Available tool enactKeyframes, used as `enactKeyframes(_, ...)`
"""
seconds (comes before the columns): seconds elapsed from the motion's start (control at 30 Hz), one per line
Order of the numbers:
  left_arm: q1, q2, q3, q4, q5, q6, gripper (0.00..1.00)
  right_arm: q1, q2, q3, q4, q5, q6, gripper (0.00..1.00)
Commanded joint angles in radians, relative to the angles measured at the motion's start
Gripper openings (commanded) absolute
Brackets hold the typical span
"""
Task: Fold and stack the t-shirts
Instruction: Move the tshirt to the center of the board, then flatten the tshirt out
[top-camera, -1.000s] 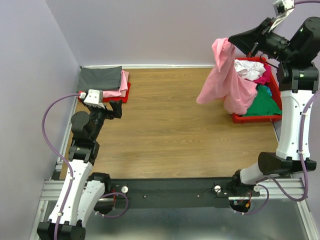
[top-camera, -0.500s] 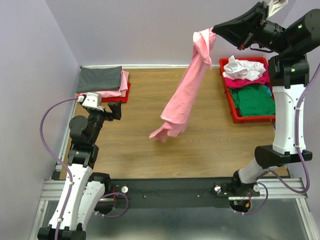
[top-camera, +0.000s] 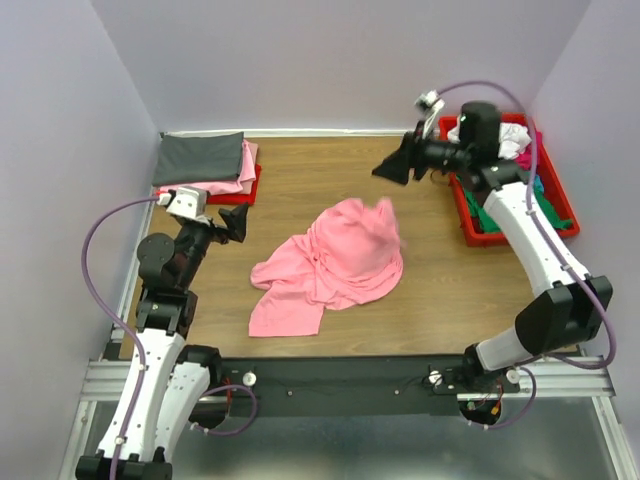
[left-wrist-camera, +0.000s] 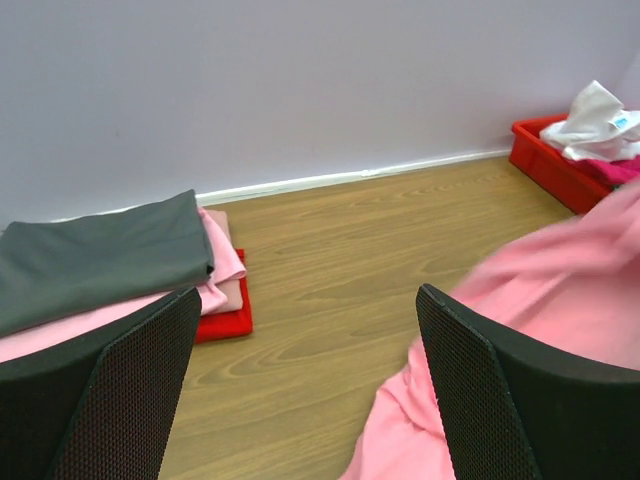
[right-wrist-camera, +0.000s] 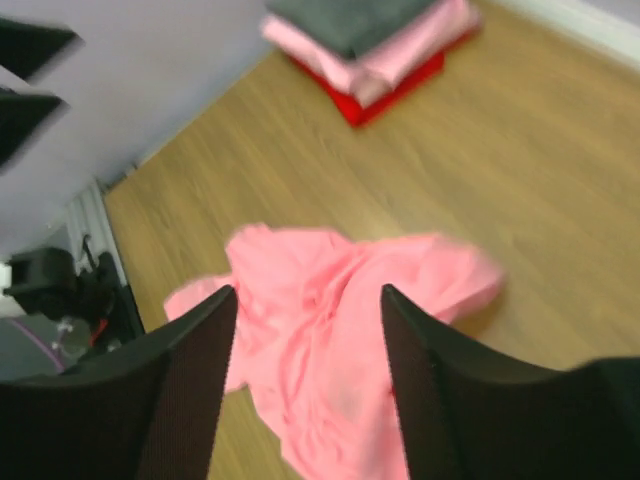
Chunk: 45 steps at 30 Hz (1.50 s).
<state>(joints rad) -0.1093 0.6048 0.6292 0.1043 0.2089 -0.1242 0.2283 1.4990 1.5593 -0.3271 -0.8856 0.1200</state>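
A light pink t-shirt (top-camera: 335, 263) lies crumpled in a heap on the middle of the wooden table, also seen as the pink t-shirt (right-wrist-camera: 340, 320) below my right fingers and the pink t-shirt (left-wrist-camera: 540, 300) at the right of the left wrist view. My right gripper (top-camera: 390, 167) hangs open above the table, up and right of the heap, with nothing between its fingers. My left gripper (top-camera: 237, 221) stands open at the left, apart from the cloth. Folded dark grey and pink t-shirts (top-camera: 205, 160) sit stacked on a red tray at the far left.
A red tray (top-camera: 470, 222) at the far right holds unfolded white, magenta and green shirts (top-camera: 510, 145), partly hidden by my right arm. The stack's red tray (left-wrist-camera: 222, 322) shows under the folded shirts. Purple walls close in the back and left sides.
My right gripper swung the pink t-shirt from above the right tray out over the table, opened and let it go; the shirt fell into a heap. The left arm stayed put.
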Motion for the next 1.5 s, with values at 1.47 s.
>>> enactKeyframes(1.47,-0.935,0.792,0.174,-0.479,-0.562,-0.595,0.75,-0.351,-0.507,-0.829,-0.052,0.145,-0.407,1.00)
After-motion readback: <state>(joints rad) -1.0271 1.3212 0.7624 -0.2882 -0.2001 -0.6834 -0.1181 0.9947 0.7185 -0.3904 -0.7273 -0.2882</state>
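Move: The pink t-shirt's middle lies about 21 cm to the left hand's right, roughly level with it front to back, and some 31 cm below. The folded stack is about 26 cm ahead of the left hand and 9 cm to its left. From the right hand, which has already released the t-shirt, its middle is some 13 cm left, 8 cm back and 35 cm down; the red bin is about 16 cm ahead and 29 cm right. Left hand sinks about 24 cm and sweeps 21 right over the t-shirt, tipping downward; right hand opens, sinking rightward. ##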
